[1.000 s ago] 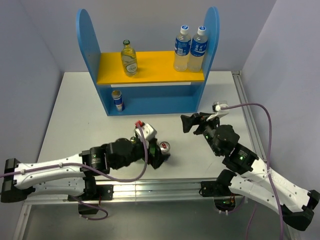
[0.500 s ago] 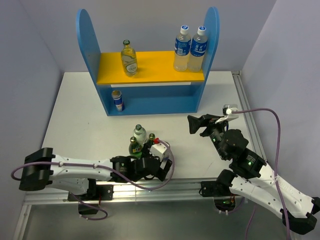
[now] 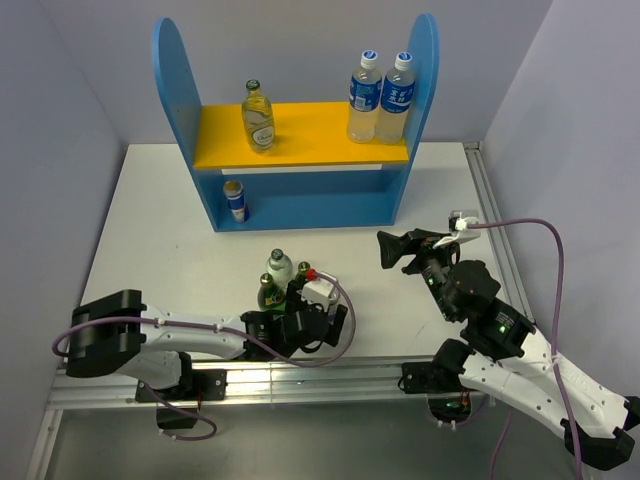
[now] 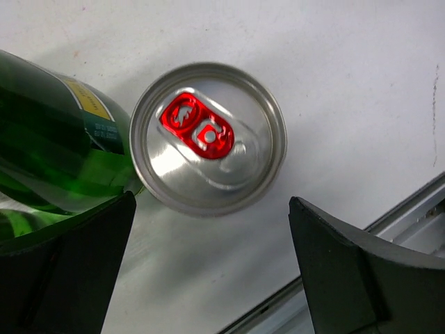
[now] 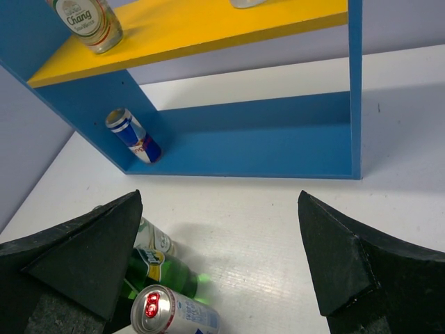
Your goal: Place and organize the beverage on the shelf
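The blue shelf (image 3: 425, 120) with its yellow board (image 3: 310, 135) stands at the back. One clear glass bottle (image 3: 258, 115) stands on the board and one can (image 3: 236, 200) in the lower level; both show in the right wrist view, bottle (image 5: 87, 21) and can (image 5: 133, 136). A clear bottle (image 3: 279, 267) and green bottles (image 3: 268, 292) stand in a group near the front. My left gripper (image 3: 322, 318) hangs open over an upright can (image 4: 208, 136) beside a green bottle (image 4: 55, 146). My right gripper (image 3: 395, 248) is open and empty, facing the shelf.
Two taller plastic bottles (image 3: 382, 97) with blue labels stand at the right end of the yellow board. The metal rail (image 3: 300, 375) runs along the near table edge, close to the left gripper. Grey walls close in on both sides.
My left arm has dropped, uncovering the bottle group; its wrist now covers the can from above. My right gripper has shifted slightly to the right.
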`<action>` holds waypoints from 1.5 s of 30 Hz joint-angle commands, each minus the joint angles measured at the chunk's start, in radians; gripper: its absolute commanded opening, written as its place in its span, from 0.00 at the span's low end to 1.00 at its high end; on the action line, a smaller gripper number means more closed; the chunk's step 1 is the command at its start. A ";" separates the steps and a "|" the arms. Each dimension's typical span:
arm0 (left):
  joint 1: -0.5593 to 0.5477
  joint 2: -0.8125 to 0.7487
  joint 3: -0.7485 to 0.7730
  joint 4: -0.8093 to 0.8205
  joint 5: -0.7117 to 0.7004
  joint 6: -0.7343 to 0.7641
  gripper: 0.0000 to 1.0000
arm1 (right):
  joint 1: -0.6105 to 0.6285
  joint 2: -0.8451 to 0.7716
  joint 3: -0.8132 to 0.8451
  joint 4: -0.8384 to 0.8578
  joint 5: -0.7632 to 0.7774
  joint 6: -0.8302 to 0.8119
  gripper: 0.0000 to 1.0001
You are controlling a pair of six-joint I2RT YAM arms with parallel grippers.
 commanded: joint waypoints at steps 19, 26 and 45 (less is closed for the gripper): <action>0.079 0.178 0.050 0.268 -0.079 0.079 0.80 | 0.006 0.007 -0.004 0.043 0.008 0.004 1.00; 0.079 0.177 0.074 0.251 -0.093 0.085 0.38 | 0.005 0.002 -0.010 0.046 0.004 0.002 1.00; 0.092 -0.027 0.562 -0.257 -0.243 0.261 0.00 | 0.005 0.007 -0.024 0.081 0.004 -0.009 1.00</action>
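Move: The can stands about 4 cm ahead of the left hand's open fingers, roughly 1 cm to the right, its middle some 2 cm lower. Nearly touching it on the left is a green bottle, about 7 cm ahead and 4 cm left of the hand; the second green bottle is some 5 cm ahead and 12 cm left, the clear bottle about 13 cm ahead and 10 cm left. From the right hand the can lies some 15 cm left, 3 cm back and 23 cm below. Forward some 4 cm and slightly down, the left hand brings its open fingers around the can's sides beside the green bottle, then closes them until they pinch the can. Holding it, the hand lifts almost straight up by about 18 cm, drifting some 4 cm to the right, with the fingertips tipping up roughly 10 degrees late in the lift. ##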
